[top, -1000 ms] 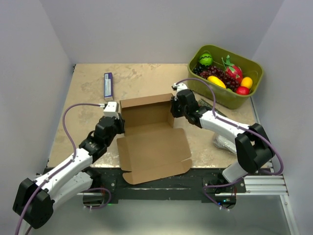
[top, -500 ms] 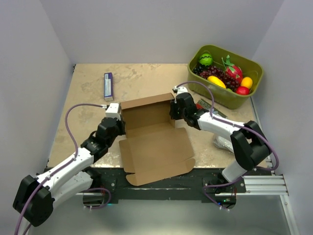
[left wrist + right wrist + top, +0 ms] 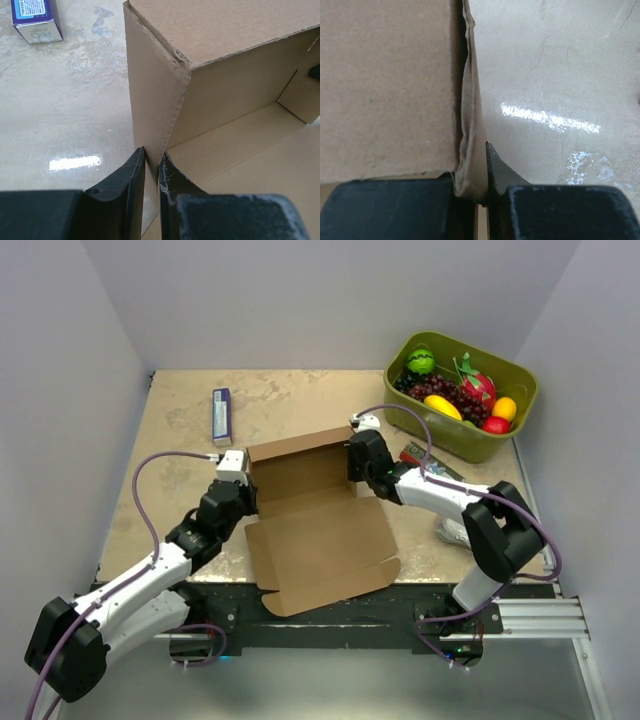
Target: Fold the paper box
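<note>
The paper box [image 3: 315,530] is a brown cardboard sheet lying partly folded at the table's near middle. Its back wall stands up and its wide front flap lies flat over the near edge. My left gripper [image 3: 243,490] is shut on the box's upright left side wall; in the left wrist view that wall [image 3: 152,95] runs down between the two fingers of the gripper [image 3: 151,161]. My right gripper [image 3: 356,466] is shut on the right side wall. In the right wrist view the doubled cardboard edge [image 3: 469,125] is pinched between the gripper's jaws [image 3: 472,167].
An olive-green bin [image 3: 447,435] holding fruit stands at the back right. A small purple carton [image 3: 222,415] lies at the back left, also seen as the purple carton [image 3: 37,20]. A flat packet [image 3: 425,455] and a white object [image 3: 455,533] lie beside the right arm.
The right gripper has shifted slightly left along the box's right wall and closed on it. The flat front flap has slid a little to the right. The left gripper kept its hold.
</note>
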Motion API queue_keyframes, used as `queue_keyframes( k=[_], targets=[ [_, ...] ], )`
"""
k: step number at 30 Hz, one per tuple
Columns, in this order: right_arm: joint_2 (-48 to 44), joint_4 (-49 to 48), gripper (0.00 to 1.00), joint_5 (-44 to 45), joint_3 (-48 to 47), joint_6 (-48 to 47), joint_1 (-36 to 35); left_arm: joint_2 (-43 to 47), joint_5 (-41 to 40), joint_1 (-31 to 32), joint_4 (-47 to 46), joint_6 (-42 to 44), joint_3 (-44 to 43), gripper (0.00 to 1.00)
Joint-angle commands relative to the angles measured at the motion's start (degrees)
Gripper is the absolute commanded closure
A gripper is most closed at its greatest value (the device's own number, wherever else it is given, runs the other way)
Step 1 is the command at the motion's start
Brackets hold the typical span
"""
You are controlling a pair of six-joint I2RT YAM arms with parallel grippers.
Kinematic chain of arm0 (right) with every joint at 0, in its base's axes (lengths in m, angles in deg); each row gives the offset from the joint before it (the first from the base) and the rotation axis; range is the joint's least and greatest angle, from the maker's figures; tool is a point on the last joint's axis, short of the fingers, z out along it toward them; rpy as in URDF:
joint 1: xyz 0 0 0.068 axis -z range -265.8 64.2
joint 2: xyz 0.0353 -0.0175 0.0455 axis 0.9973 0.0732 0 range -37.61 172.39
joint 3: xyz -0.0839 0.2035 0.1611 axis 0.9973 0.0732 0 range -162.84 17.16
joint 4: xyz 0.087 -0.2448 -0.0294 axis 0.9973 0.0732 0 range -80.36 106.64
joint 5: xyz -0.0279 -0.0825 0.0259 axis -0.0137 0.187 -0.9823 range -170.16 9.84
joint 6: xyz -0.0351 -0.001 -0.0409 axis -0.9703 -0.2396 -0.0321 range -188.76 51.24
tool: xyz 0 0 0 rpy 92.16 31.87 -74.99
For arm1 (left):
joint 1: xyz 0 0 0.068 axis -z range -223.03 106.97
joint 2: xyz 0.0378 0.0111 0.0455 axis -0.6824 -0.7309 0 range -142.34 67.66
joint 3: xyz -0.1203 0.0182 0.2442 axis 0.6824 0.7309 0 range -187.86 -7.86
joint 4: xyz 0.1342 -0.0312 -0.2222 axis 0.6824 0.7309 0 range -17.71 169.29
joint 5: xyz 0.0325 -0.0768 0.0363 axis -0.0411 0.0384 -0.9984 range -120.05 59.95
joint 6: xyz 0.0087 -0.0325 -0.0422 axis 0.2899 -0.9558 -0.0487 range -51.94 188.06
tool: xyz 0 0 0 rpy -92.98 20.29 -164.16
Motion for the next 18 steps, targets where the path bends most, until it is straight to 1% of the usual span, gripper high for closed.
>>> queue_keyframes(
  k=[1,6,9,11,12,13,15,16,18],
  targets=[
    [3.0,5.1,1.00,11.7,-2.0,5.3,0.5,0.6,-1.3,1.0,-2.8,-1.3,-1.1,0.99],
    [4.6,7.4,1.00,16.7,-3.0,5.9,0.5,1.0,-3.3,1.6,-2.6,-1.4,-1.4,1.00],
    [4.9,6.9,1.00,15.8,-2.9,5.1,0.5,0.9,-3.6,1.6,-2.1,-0.5,-2.1,1.00],
    [4.3,5.8,1.00,13.5,-2.7,4.0,0.5,0.6,-2.1,1.6,-2.0,0.0,-2.5,0.96],
    [4.2,5.5,1.00,12.3,-2.9,3.5,0.6,0.0,-1.5,1.6,-1.8,-0.3,-2.7,0.92],
    [4.2,5.9,0.94,10.0,-3.3,3.6,0.6,-0.1,-1.1,1.6,-1.4,-0.7,-3.3,0.81],
    [4.3,8.1,0.82,8.4,-5.1,2.9,0.5,-0.1,0.1,1.6,-0.1,-1.5,-4.1,0.67],
    [4.6,9.1,0.68,7.6,-5.8,2.6,0.6,0.0,0.3,1.6,0.4,-2.0,-4.8,0.56],
    [4.6,11.7,0.56,7.3,-7.5,1.7,0.6,0.3,0.5,1.6,1.9,-2.1,-5.7,0.47]
  ],
)
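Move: The left hand already pinches the near edge of the box's left side wall, whose middle lies about 4 cm ahead; the back wall is some 12 cm ahead and 10 right, the large front panel 10 back and 15 right. The right hand already pinches the right side wall, middle about 3 cm ahead; from it the back wall stands roughly 4 cm ahead and 11 left, and the front panel 18 back and 6 left, both hands being slightly above the panel. Both hands keep pinching the side walls, the right easing about 1 cm forward, then both open their fingers. ##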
